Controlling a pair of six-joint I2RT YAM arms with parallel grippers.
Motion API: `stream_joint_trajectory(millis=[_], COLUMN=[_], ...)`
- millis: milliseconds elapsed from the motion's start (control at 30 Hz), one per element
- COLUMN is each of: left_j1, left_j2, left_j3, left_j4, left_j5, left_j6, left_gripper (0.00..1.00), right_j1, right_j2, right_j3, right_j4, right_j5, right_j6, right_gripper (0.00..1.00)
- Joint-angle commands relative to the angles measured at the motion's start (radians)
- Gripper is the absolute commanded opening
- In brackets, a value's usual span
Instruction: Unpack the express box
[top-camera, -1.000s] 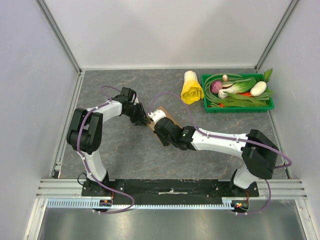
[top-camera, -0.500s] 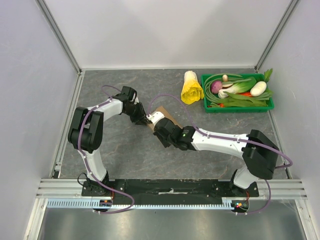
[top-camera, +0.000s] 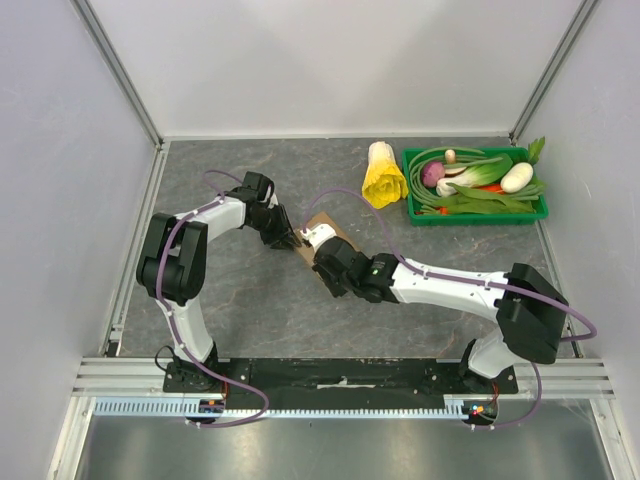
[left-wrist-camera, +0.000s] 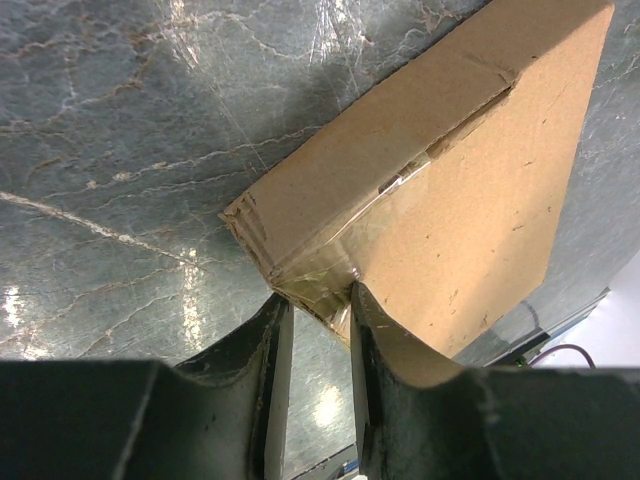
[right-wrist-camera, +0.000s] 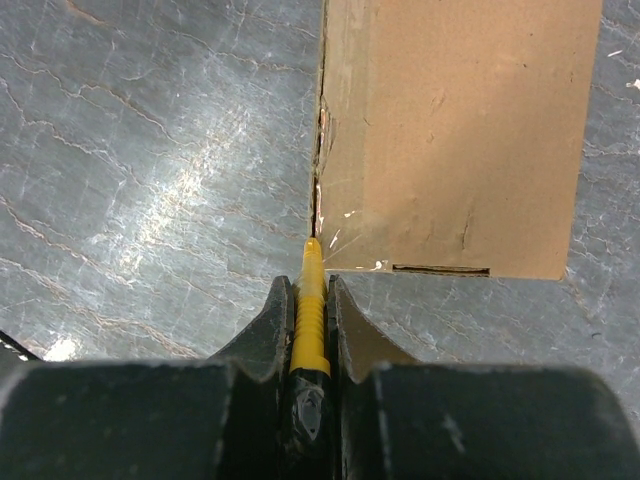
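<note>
The express box (top-camera: 327, 223), a flat brown cardboard mailer, lies mid-table between both arms. My left gripper (top-camera: 291, 241) is shut on its taped near corner; in the left wrist view the fingertips (left-wrist-camera: 356, 296) pinch that corner of the box (left-wrist-camera: 450, 200). My right gripper (right-wrist-camera: 311, 285) is shut on a yellow utility knife (right-wrist-camera: 311, 305). The knife tip sits at the seam along the left edge of the box (right-wrist-camera: 460, 130), whose lid lies closed. In the top view the right gripper (top-camera: 318, 250) is at the box's near side and covers much of it.
A green tray (top-camera: 476, 217) of vegetables stands at the back right, with a yellow-white cabbage (top-camera: 383, 176) just left of it. Grey walls and metal rails (top-camera: 135, 250) enclose the table on three sides.
The right arm's forearm and elbow have shifted slightly right and toward the near edge, with the knife staying at the box. The left gripper has barely moved.
</note>
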Motion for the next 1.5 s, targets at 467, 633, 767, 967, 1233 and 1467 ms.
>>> stream_joint_trajectory(millis=[467, 633, 767, 967, 1233, 1467], left_j1=[0.021, 0.018, 0.019, 0.019, 0.018, 0.019], left_j2=[0.014, -0.004, -0.055, -0.151, -0.105, 0.023], left_j3=[-0.006, 0.000, -0.003, 0.013, 0.077, 0.120], left_j4=[0.028, 0.031, 0.038, 0.052, 0.204, 0.270], left_j5=[-0.154, -0.112, -0.076, -0.042, -0.059, -0.043], left_j6=[0.050, 0.043, 0.059, 0.089, 0.114, 0.051], left_gripper=[0.34, 0.36, 0.50, 0.66, 0.68, 0.66], right_j1=[0.011, 0.011, 0.010, 0.008, 0.010, 0.010], right_j2=[-0.177, -0.214, -0.211, -0.217, -0.093, 0.035], right_j3=[0.024, 0.021, 0.008, -0.013, -0.019, 0.002], right_j4=[-0.020, 0.039, 0.034, 0.008, 0.099, 0.114], right_j5=[0.171, 0.197, 0.225, 0.220, -0.054, 0.016], right_j6=[0.051, 0.059, 0.085, 0.128, 0.021, 0.085], right_gripper=[0.00, 0.00, 0.00, 0.00, 0.00, 0.00])
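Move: The left hand has its fingers at the left corner of the express box, whose middle is about 7 cm to its right, 2 cm back and 1 cm lower. The right hand still holds the yellow knife; from it the box's middle lies some 10 cm ahead, 2 cm left and 7 cm down. The yellow-wrapped bundle is roughly 15 cm ahead and 20 cm right of the left hand at about its height, the green crate 14 cm ahead and 40 cm right. Upward goes the right hand first, about 8 cm off the near corner of the box with the shut-in knife, edging forward and right, then it sinks back almost to its starting place, a little farther left. After a pause the left fingers open and let go of the box corner; that hand rises about 6 cm and swings forward past the short far-left end, its fingers tilting forward some 20 degrees. ##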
